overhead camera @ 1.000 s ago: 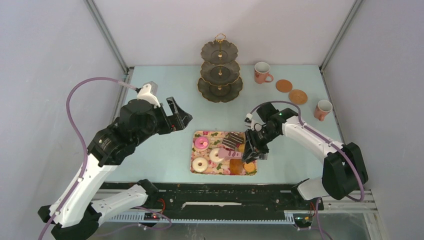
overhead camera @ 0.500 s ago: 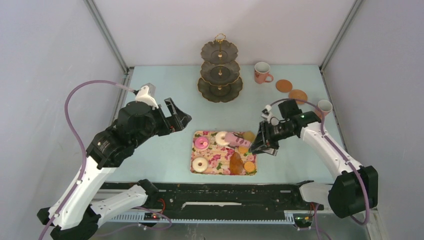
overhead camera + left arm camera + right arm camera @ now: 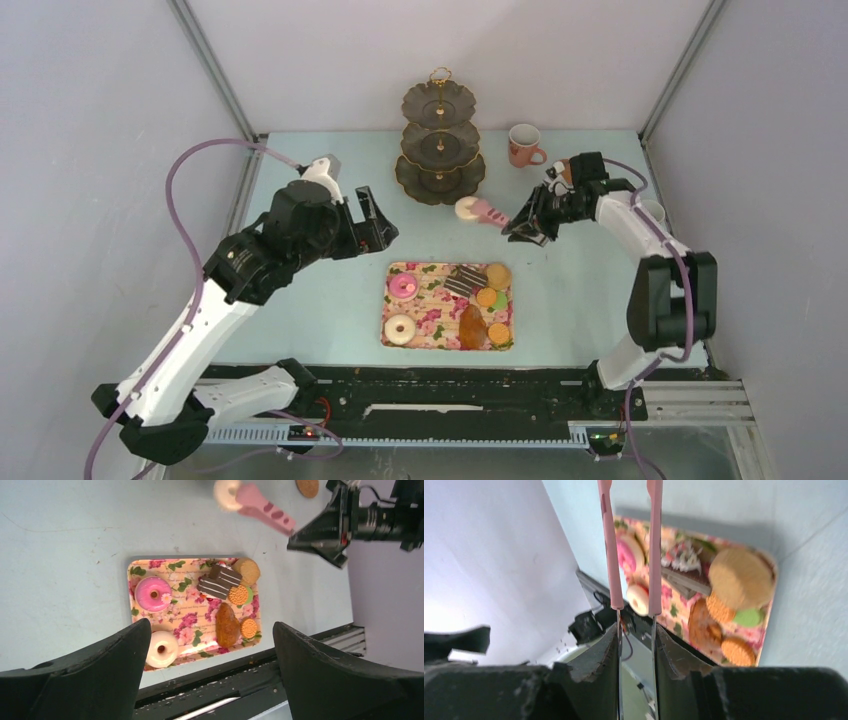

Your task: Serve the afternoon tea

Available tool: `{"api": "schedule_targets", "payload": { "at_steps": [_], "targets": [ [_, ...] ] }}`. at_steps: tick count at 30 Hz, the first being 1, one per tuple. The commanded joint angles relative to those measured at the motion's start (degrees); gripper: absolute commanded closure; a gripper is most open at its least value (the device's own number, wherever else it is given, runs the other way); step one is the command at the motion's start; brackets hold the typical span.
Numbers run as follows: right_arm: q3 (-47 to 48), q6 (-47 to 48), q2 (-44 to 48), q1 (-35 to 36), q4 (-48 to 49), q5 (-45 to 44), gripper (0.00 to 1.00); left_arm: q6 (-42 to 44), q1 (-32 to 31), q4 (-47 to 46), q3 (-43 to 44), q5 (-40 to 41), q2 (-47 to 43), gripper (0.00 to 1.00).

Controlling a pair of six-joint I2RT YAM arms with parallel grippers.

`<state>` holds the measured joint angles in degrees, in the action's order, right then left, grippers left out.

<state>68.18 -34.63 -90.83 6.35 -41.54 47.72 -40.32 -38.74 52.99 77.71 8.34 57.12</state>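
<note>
My right gripper is shut on the pink-handled tongs. The tongs pinch a white donut in the air, just in front of the lowest tier of the dark three-tier stand. On the floral tray lie a pink donut, a second white donut, a striped chocolate slice, macarons and a croissant. My left gripper hangs open above and left of the tray, holding nothing.
A pink mug stands at the back right, and a second mug is partly hidden behind my right arm. One cork coaster shows in the left wrist view. Grey walls enclose the table on three sides.
My right gripper has lifted the tongs with a white donut off the tray and carried it back toward the stand. My left arm has shifted slightly to the right and further back.
</note>
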Motion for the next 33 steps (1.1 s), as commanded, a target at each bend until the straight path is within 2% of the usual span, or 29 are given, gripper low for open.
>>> {"api": "schedule_targets", "payload": {
  "at_steps": [1, 5, 15, 33],
  "targets": [
    [8.61, -4.36, -7.72, -1.48, 6.15, -1.95, 1.0, 5.5, 0.74, 2.56, 4.55, 0.86, 1.44, 0.02],
    [17.75, -4.92, -14.76, -1.63, 4.16, -3.37, 1.0, 8.09, 2.09, 4.11, 5.52, 1.44, 2.09, 0.02],
    [33.72, -7.38, -26.33, -1.54, 1.88, -3.76, 1.0, 10.98, 7.25, 4.5, 5.07, -1.86, 3.29, 0.02],
    [52.17, -11.44, -42.62, 1.11, 5.19, -5.17, 1.0, 14.35, 13.87, 4.82, 2.91, -5.79, 3.16, 0.02]
  ]
}}
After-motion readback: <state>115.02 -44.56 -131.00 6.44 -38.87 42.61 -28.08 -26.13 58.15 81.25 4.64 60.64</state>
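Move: The tongs in the right gripper already hold the white donut. The tiered stand's bottom plate lies about 25 cm ahead and 18 cm to the left, some 13 cm lower. The pink mug stands roughly 36 cm ahead and 2 cm right; the nearer round coaster, about 30 cm ahead and 14 cm right. The tray lies about 15 cm back and 20 cm left. From the empty left gripper, the bottom plate is about 33 cm ahead and 15 cm right, far below. Carry the tongs and donut forward about 21 cm to the stand's right side, fast at first and then easing, keeping the grip unchanged and turning the wrist slightly clockwise. Stay nearly level, then sink about 3 cm while edging left, so the tong ends go in between bottom and middle plates. Draw the open left gripper about 5 cm left and a little forward, rolling its left side up. ##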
